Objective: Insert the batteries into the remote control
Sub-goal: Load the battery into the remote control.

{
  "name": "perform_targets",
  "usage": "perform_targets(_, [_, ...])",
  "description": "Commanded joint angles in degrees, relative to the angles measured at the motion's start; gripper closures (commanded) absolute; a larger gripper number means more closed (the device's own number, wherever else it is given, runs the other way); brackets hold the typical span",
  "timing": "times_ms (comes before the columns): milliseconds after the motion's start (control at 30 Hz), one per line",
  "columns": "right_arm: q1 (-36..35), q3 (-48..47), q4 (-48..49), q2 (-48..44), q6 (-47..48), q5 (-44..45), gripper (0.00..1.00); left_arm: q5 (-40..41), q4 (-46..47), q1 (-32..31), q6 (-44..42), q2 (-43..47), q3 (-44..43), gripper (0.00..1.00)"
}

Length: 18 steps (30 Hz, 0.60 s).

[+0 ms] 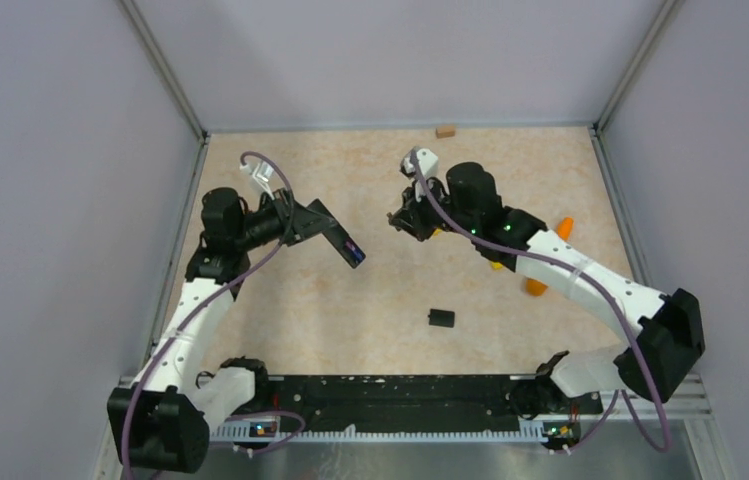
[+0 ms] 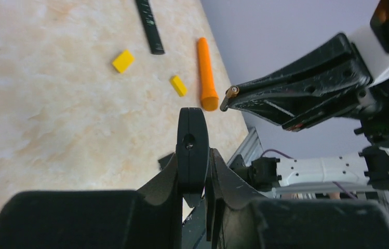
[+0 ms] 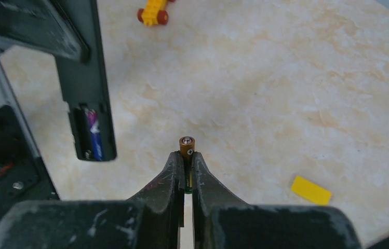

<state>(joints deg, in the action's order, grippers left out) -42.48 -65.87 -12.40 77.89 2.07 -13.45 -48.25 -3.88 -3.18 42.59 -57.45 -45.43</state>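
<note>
My left gripper is shut on the black remote control and holds it above the table, its open end pointing toward the right arm. In the right wrist view the remote control shows an open compartment with a blue and purple battery inside. The right gripper is shut on a second battery, whose copper-coloured end sticks out past the fingertips. That battery hangs a short way right of the remote control, apart from it. The left gripper clamps the remote edge-on.
A small black piece lies on the table in front of the arms. An orange cone-shaped stick, two yellow blocks and a long black bar lie beneath the right arm. A tan block sits by the back wall.
</note>
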Motion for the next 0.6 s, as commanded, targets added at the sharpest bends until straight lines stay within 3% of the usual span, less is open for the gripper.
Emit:
perform_targets(0, [-1.95,-2.14,4.81,-3.37,-13.95,-5.03,1.00,-1.38,15.31,-5.17,4.38,1.59,0.95,1.00])
perform_targets(133, [-6.07,-2.54,7.62,-6.10,-14.87,-6.49,1.00,-0.02,15.81,-7.78,5.69,-0.01,-0.48,1.00])
perform_targets(300, [-9.82,-1.13,10.71,-9.48,-16.25,-2.29,1.00,-1.00,19.03,-8.42,9.33,-0.16,-0.50,1.00])
perform_targets(567, [-14.78,-2.13,5.88,-9.03,-12.19,5.31,1.00,-2.26,20.12,-8.42,14.50,-0.11,-1.73,1.00])
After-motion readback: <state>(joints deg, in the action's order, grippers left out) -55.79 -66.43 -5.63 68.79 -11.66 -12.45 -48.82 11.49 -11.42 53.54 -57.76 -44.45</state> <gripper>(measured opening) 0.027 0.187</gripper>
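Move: The battery slot, in the end of the remote that the left hand holds, lies about 8 cm to the left of the right hand, 7 cm back and perhaps 2 cm higher; a purple battery already fills its forward side. On the table 23 cm below the right hand, the battery cover is some 9 cm back and 12 cm right, a yellow block 12 cm ahead and 10 cm right. From the left hand, the slot is roughly 5 cm right and 6 cm back, at about its height; the held battery is 12 cm right, 1 cm ahead, 2 cm lower. The battery, still pinched in the right fingers, is carried back and up about 9 cm each and some 5 cm left towards the remote's slot, easing off at the end while the hand rolls some 20 degrees, left side up. The left hand keeps its grip and brings the remote to meet it, about 4 cm right and as much up, turning slightly clockwise. ##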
